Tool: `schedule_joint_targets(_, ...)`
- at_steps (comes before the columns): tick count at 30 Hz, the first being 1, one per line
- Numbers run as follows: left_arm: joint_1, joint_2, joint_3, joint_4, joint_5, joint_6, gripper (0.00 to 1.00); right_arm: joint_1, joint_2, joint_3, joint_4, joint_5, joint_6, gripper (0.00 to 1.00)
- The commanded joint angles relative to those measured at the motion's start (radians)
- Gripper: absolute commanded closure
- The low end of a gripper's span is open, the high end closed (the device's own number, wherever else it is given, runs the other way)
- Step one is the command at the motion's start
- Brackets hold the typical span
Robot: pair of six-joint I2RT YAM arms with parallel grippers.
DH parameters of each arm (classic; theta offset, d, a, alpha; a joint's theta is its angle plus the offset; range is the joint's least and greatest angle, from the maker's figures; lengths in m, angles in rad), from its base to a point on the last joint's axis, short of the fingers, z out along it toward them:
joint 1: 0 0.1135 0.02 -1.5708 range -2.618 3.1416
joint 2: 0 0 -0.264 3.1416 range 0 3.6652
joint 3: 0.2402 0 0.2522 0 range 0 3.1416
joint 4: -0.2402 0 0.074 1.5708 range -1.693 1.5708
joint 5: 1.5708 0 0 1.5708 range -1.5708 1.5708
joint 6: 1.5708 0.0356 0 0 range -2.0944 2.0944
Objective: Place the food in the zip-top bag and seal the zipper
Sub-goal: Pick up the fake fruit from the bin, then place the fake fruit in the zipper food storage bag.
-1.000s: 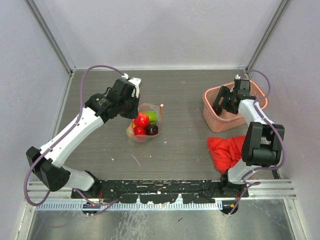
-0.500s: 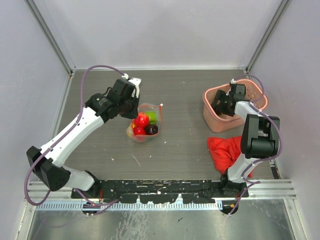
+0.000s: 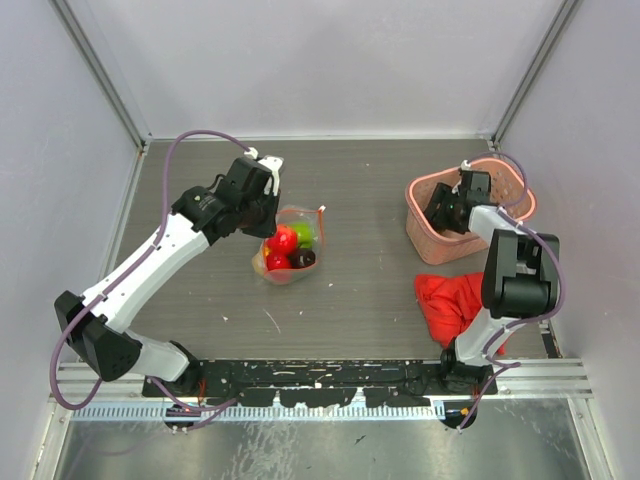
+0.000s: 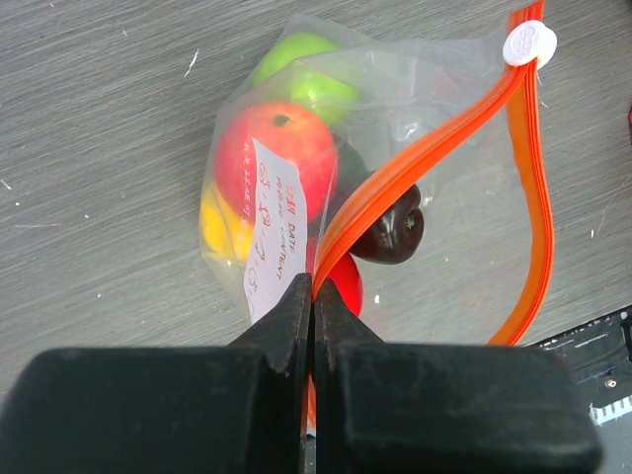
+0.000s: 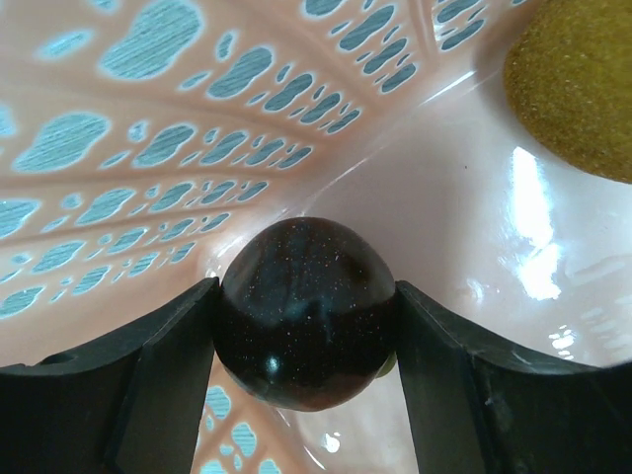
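The clear zip-top bag (image 3: 290, 245) lies mid-table with food inside: a red fruit (image 4: 272, 148), a green one (image 4: 306, 74), a yellow one (image 4: 217, 222) and a dark one (image 4: 390, 232). My left gripper (image 4: 313, 296) is shut on the orange zipper (image 4: 425, 148) at one end of the bag's mouth (image 3: 268, 215). The mouth gapes, and the white slider (image 4: 528, 44) sits at its far end. My right gripper (image 5: 306, 331) is down inside the pink basket (image 3: 420, 190). Its fingers press both sides of a dark brown fruit (image 5: 306, 306).
A brownish-yellow fruit (image 5: 578, 89) lies in the basket next to the dark one, close to the lattice wall (image 5: 148, 148). A red cloth (image 3: 455, 300) is crumpled in front of the basket, near the right arm's base.
My right gripper has moved a little down inside the basket and its jaws have narrowed onto the dark fruit. The left arm and the bag have stayed still.
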State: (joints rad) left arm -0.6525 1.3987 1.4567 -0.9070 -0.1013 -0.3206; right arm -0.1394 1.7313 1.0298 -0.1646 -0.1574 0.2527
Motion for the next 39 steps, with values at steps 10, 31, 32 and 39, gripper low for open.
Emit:
schedule_joint_targets(10,0.004,-0.020,0.036,0.017,-0.011,0.015,1.00,0.003,-0.313,0.026,-0.116,0.057,0.019,0.57)
schedule_joint_targets(31,0.005,-0.016,0.030,0.040,0.003,0.014,1.00,0.575,-0.521,0.254,-0.287,0.224,0.035,0.58)
schedule_joint_targets(32,0.004,-0.017,0.028,0.041,0.005,0.012,1.00,0.615,-0.521,0.257,-0.274,0.227,0.038,0.58)
schedule_joint_targets(39,0.004,-0.015,0.030,0.046,0.014,0.011,1.00,0.854,-0.494,0.261,-0.141,0.202,0.052,0.58)
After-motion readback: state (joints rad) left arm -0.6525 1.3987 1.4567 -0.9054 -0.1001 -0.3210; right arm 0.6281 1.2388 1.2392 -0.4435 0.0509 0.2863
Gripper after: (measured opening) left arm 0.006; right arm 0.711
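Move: The right hand is low in the bin with the dark fruit already gripped; the zip-top bag's middle stands roughly 36 cm to its left, 10 cm back and 3 cm higher. The brown fruit is about 9 cm to this hand's right and 2 cm ahead, the red cloth some 21 cm back, 6 cm right. The left hand holds the bag's rim, the bag's middle lying about 2 cm ahead of it, 6 cm right and 15 cm below. Right hand, still gripping the dark fruit, rises some 23 cm, then swings 25 cm left towards the bag. ##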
